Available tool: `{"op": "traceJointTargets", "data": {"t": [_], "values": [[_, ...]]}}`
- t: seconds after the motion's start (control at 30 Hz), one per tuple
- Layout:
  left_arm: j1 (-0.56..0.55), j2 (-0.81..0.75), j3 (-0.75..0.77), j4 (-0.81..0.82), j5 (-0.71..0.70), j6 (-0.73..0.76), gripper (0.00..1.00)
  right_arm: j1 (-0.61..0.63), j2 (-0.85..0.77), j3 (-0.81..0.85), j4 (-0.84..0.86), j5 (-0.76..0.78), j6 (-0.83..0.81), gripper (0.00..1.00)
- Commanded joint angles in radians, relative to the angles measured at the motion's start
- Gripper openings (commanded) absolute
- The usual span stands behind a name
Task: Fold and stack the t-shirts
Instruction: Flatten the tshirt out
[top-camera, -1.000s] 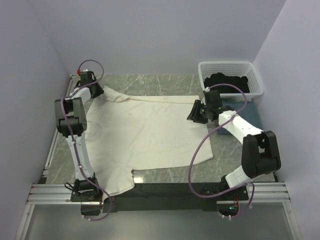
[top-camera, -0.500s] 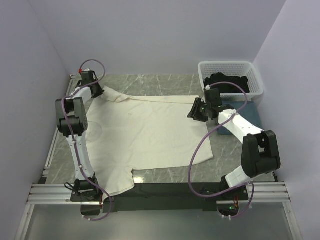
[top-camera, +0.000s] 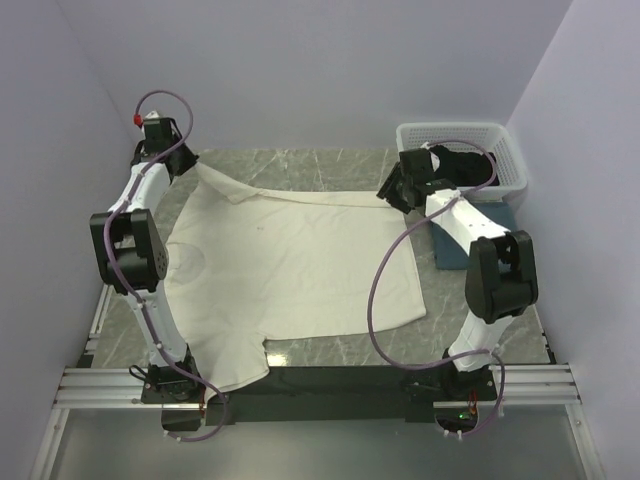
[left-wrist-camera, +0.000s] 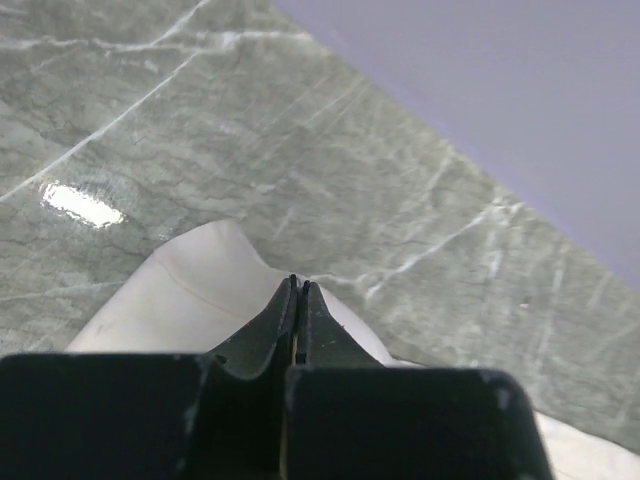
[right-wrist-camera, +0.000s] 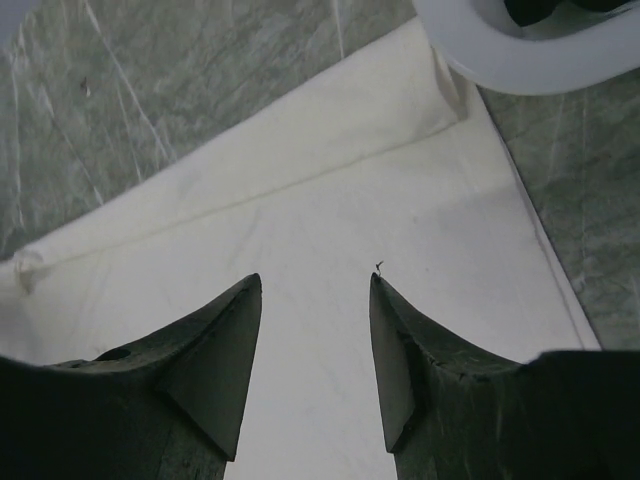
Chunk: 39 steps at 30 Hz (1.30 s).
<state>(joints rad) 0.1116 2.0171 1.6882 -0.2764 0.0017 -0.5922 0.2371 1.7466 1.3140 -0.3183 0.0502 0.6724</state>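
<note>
The large cream-white t-shirt lies spread flat over the marble table. My left gripper is at the shirt's far left corner, shut on that cloth, which rises in a peak toward the fingers. My right gripper hovers open over the shirt's far right corner, with only flat cloth showing between its fingers. A black t-shirt sits in the basket. A slate-blue t-shirt lies folded on the right, partly behind my right arm.
The white lattice basket stands at the far right corner; its rim shows just beyond the shirt's corner. Walls close in the table at the back and on both sides. Bare marble runs behind the shirt.
My left gripper has shut on the shirt's far left corner and lifted it up and back. My right gripper has moved to the far right corner and opened a little wider.
</note>
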Motion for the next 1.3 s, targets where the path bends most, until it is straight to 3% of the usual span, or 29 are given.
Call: {"op": "traceJointTargets", "data": {"t": [0.0,0.27,0.53,1.27], "values": [[-0.004,-0.069,-0.028,-0.012,0.004,-0.034,0.01,-0.01,0.054,0.073,0.001,0.103,0.177,0.55],[-0.004,-0.089,-0.05,-0.014,0.014,-0.047,0.01,-0.012,0.194,0.155,-0.028,0.204,0.435,0.54],[-0.003,-0.092,-0.073,0.0,0.027,-0.063,0.01,0.021,0.298,0.306,-0.083,0.375,0.346,0.56],[0.022,-0.135,-0.117,-0.003,0.046,-0.11,0.01,0.077,0.484,0.499,-0.301,0.436,0.365,0.52]]}}
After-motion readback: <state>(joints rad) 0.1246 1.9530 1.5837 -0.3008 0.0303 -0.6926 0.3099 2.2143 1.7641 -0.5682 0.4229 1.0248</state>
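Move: Ahead of the right hand, about 9 cm on and 3 cm to its right, is the t-shirt's far right corner, some 10 cm below. The basket's middle lies roughly 18 cm ahead and 19 cm right, 6 cm lower; the blue cloth is about 4 cm back and 22 cm right, down on the table. From the left hand, which already holds up the far left corner, that right corner is level ahead, some 53 cm right and 12 cm below. Reaching forward about 7 cm and down some 8 cm, the right hand closes in on the shirt's far edge by its right corner, swivelling about 25 degrees clockwise early on and easing up briefly before its final descent; its fingers stay half open. The left hand keeps its corner pinched, rising slightly, then sinking and drawing back nearly 3 cm. ##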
